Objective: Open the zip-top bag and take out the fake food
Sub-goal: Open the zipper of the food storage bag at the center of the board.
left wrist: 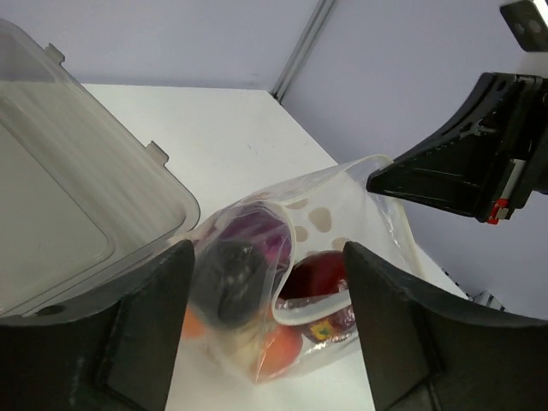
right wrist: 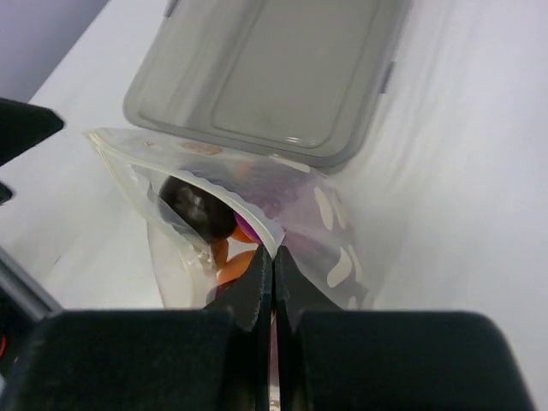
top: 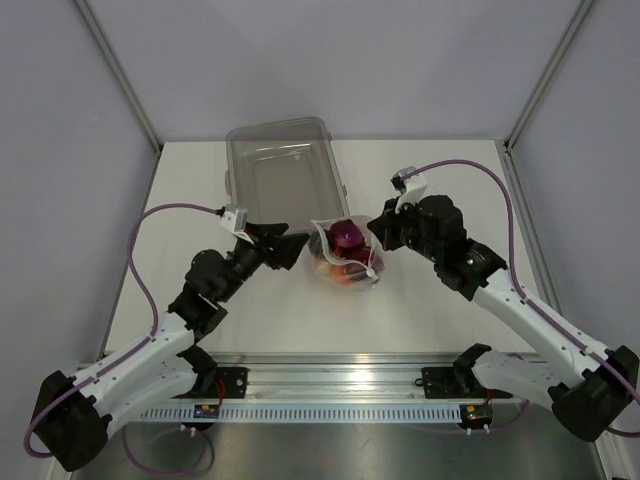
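Note:
The zip-top bag (top: 345,262) lies at mid-table, clear with white dots, its mouth gaping. Fake food fills it: a purple piece (top: 347,236) on top, a dark red piece (left wrist: 321,274), an orange piece (left wrist: 282,347) and a dark round piece (right wrist: 197,205). My left gripper (left wrist: 267,257) is open, with one finger on each side of the bag's left end and not gripping it. My right gripper (right wrist: 274,257) is shut on the bag's white zip strip (right wrist: 257,224) at the right side of the mouth. In the top view the left gripper (top: 295,247) and right gripper (top: 378,240) flank the bag.
A rigid clear rectangular bin (top: 285,165) stands just behind the bag, close to the left gripper's outer finger; it shows as well in the left wrist view (left wrist: 77,197) and the right wrist view (right wrist: 265,77). Walls with metal posts enclose the table at the back.

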Controlling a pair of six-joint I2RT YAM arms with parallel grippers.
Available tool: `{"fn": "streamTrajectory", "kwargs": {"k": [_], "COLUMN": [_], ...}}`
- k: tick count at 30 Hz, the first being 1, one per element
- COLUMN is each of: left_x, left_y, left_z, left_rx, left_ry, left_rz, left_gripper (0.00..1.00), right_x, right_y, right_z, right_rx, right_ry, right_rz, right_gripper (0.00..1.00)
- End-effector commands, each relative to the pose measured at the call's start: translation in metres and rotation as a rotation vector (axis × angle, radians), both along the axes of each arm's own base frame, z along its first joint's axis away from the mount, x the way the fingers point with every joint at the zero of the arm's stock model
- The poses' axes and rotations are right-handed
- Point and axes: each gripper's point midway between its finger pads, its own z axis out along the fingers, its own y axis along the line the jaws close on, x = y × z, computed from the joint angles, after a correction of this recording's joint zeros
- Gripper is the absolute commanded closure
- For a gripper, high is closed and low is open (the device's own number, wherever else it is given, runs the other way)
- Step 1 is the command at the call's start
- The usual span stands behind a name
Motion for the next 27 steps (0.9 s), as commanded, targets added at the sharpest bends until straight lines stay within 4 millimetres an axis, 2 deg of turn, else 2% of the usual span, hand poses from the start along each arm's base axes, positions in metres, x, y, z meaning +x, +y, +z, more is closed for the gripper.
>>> {"fn": "streamTrajectory", "kwargs": {"k": [1, 2, 4, 6, 8, 9, 11, 12, 13, 16, 18, 25, 27], "left_x": [0.006, 0.006, 0.010, 0.013, 0.015, 0.017, 0.020, 0.022, 0.023, 0.026, 0.025, 0.016, 0.016], "left_y": [0.001, 0.000, -0.004, -0.010, -0.020, -0.023, -0.027, -0.029, -0.027, -0.022, -0.023, -0.038, -0.039], "left_z": [0.027, 0.028, 0.022, 0.019, 0.006, 0.007, -0.009, -0.006, -0.018, -0.025, -0.024, -0.001, 0.000], "left_rx": [-0.101, -0.127, -0.140, -0.169, -0.160, -0.158, -0.115, -0.101, -0.067, -0.088, -0.112, -0.196, -0.209], "left_ry": [0.026, 0.047, 0.085, 0.133, 0.188, 0.195, 0.254, 0.267, 0.315, 0.344, 0.343, 0.283, 0.280], "left_rz": [0.035, 0.031, 0.029, 0.020, -0.010, -0.017, -0.018, -0.014, 0.005, 0.045, 0.036, -0.070, -0.074], "left_gripper": [0.24, 0.17, 0.09, 0.01, 0.01, 0.01, 0.01, 0.01, 0.01, 0.01, 0.01, 0.01, 0.04], "right_x": [0.012, 0.012, 0.014, 0.014, 0.015, 0.015, 0.016, 0.017, 0.016, 0.016, 0.016, 0.012, 0.011], "right_y": [-0.035, -0.039, -0.049, -0.049, -0.048, -0.047, -0.045, -0.044, -0.042, -0.039, -0.039, -0.026, -0.022], "right_z": [0.030, 0.029, 0.026, 0.024, 0.020, 0.017, 0.012, 0.011, 0.010, 0.008, 0.008, 0.010, 0.011], "right_rx": [0.010, 0.011, -0.002, 0.006, 0.010, 0.009, 0.006, 0.007, 0.011, 0.019, 0.028, 0.042, 0.055], "right_ry": [-0.045, -0.034, -0.016, -0.001, 0.014, 0.017, 0.031, 0.034, 0.039, 0.044, 0.042, 0.041, 0.043], "right_rz": [-0.224, -0.249, -0.309, -0.321, -0.324, -0.323, -0.326, -0.324, -0.315, -0.305, -0.308, -0.228, -0.212], "right_gripper": [1.00, 1.00, 1.00, 1.00, 1.00, 1.00, 1.00, 1.00, 1.00, 1.00, 1.00, 1.00, 1.00]}}
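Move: The bag, already parted at the top, hangs from the right gripper's shut fingers. From the left hand, its middle is about 11 cm to the right, some 5 cm ahead and 9 cm lower. From the right hand, it is roughly 5 cm left, 2 cm ahead and 9 cm below. The gray bin is centred about 30 cm ahead of the left hand, 5 cm to its left and 22 cm below. Keep the right fingers pinched on the bag's rim and draw it quickly about 4.5 cm right, turning some 15 degrees clockwise, then hold nearly still. Meanwhile open the empty left gripper fully, dip it about 4 cm while going forward and right, tipping the fingers down about 20 degrees, then lift slightly and ease farther right beside the bag, clear of it. ##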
